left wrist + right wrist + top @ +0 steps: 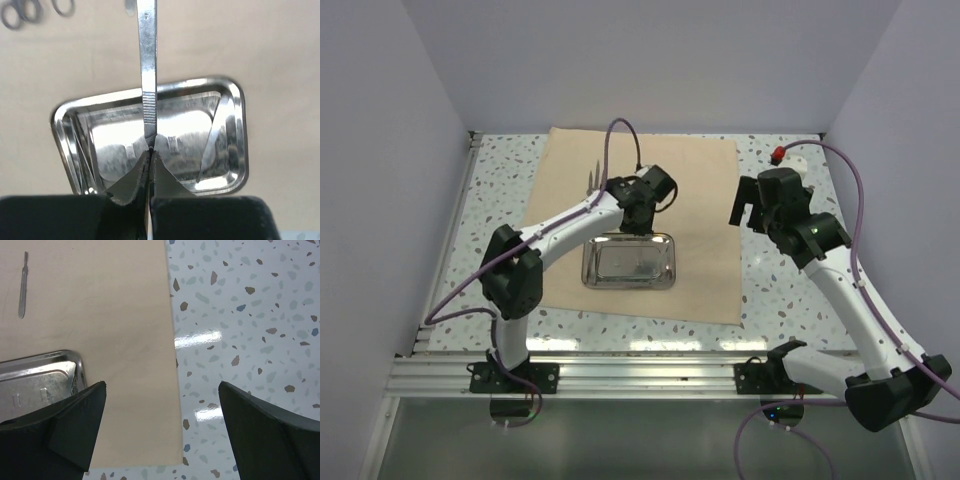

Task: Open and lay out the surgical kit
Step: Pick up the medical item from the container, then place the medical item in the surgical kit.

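Observation:
The tan cloth wrap (700, 230) lies spread flat on the table. On its near middle sits the shiny steel tray (628, 262). My left gripper (635, 225) hangs over the tray's far edge. In the left wrist view this gripper (151, 150) is shut on a flat, thin metal instrument (147, 75) that points away from the camera above the tray (235, 130). Another thin instrument (212, 140) leans inside the tray. My right gripper (748, 212) is open and empty over the cloth's right edge (170, 390). A scalpel-like instrument (22, 285) lies on the cloth.
Ring-handled instruments (20, 12) lie on the cloth beyond the tray, seen as small metal pieces (592, 180) from above. The red and white piece at the back right is part of my right arm's wrist. White walls enclose the speckled table (790, 290) on three sides.

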You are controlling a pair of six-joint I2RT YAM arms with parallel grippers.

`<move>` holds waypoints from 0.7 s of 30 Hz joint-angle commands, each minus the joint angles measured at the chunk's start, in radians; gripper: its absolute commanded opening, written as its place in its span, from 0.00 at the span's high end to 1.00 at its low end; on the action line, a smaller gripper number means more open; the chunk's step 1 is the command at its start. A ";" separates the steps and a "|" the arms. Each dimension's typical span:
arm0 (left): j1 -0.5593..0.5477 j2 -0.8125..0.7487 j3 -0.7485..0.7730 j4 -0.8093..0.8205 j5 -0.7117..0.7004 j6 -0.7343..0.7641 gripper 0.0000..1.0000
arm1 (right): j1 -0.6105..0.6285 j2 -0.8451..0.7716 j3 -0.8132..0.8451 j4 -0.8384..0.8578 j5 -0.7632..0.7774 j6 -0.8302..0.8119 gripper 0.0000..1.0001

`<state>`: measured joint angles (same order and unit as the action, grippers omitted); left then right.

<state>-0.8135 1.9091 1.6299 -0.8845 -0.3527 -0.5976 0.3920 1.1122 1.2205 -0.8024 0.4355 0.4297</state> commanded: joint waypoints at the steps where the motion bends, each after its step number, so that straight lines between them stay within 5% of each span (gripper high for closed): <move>1: 0.101 0.043 0.148 0.010 -0.060 0.071 1.00 | -0.001 -0.026 0.017 -0.015 0.009 0.003 0.01; 12: 0.217 0.435 0.559 0.171 0.041 0.225 1.00 | -0.002 -0.054 0.047 -0.104 0.032 0.006 0.02; 18: 0.241 0.522 0.573 0.194 0.061 0.216 0.99 | -0.002 -0.072 0.048 -0.129 0.052 0.003 0.01; 21: 0.251 0.510 0.544 0.185 0.049 0.211 0.73 | -0.002 -0.074 0.039 -0.126 0.049 0.001 0.02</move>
<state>-0.5816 2.4565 2.1540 -0.7364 -0.2993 -0.3969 0.3920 1.0573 1.2266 -0.9199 0.4591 0.4309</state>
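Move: The left hand already holds the medical item, a slim steel handle pointing ahead. The clear cloth meant for its gripped end is about 17 cm ahead, level sideways, some 10 cm below. The laid-out scalpel's middle lies roughly 23 cm ahead and 2 cm left. The ring-handled tools are about 24 cm ahead, 10 cm left; the tray is right below, 1 cm ahead and 2 cm left. From the right hand, that spot lies about 19 cm ahead, 26 cm left, 24 cm down. Forward in a quick arc of about 17 cm, the left hand carries the held handle off from over the tray, first rising about 3 cm, then sinking some 11 cm to the cloth just right of the laid-out scalpel. The fingers tip up about 10 degrees and partly return, then start to open and let go of it. The right hand, empty and open, draws back about 3 cm. ##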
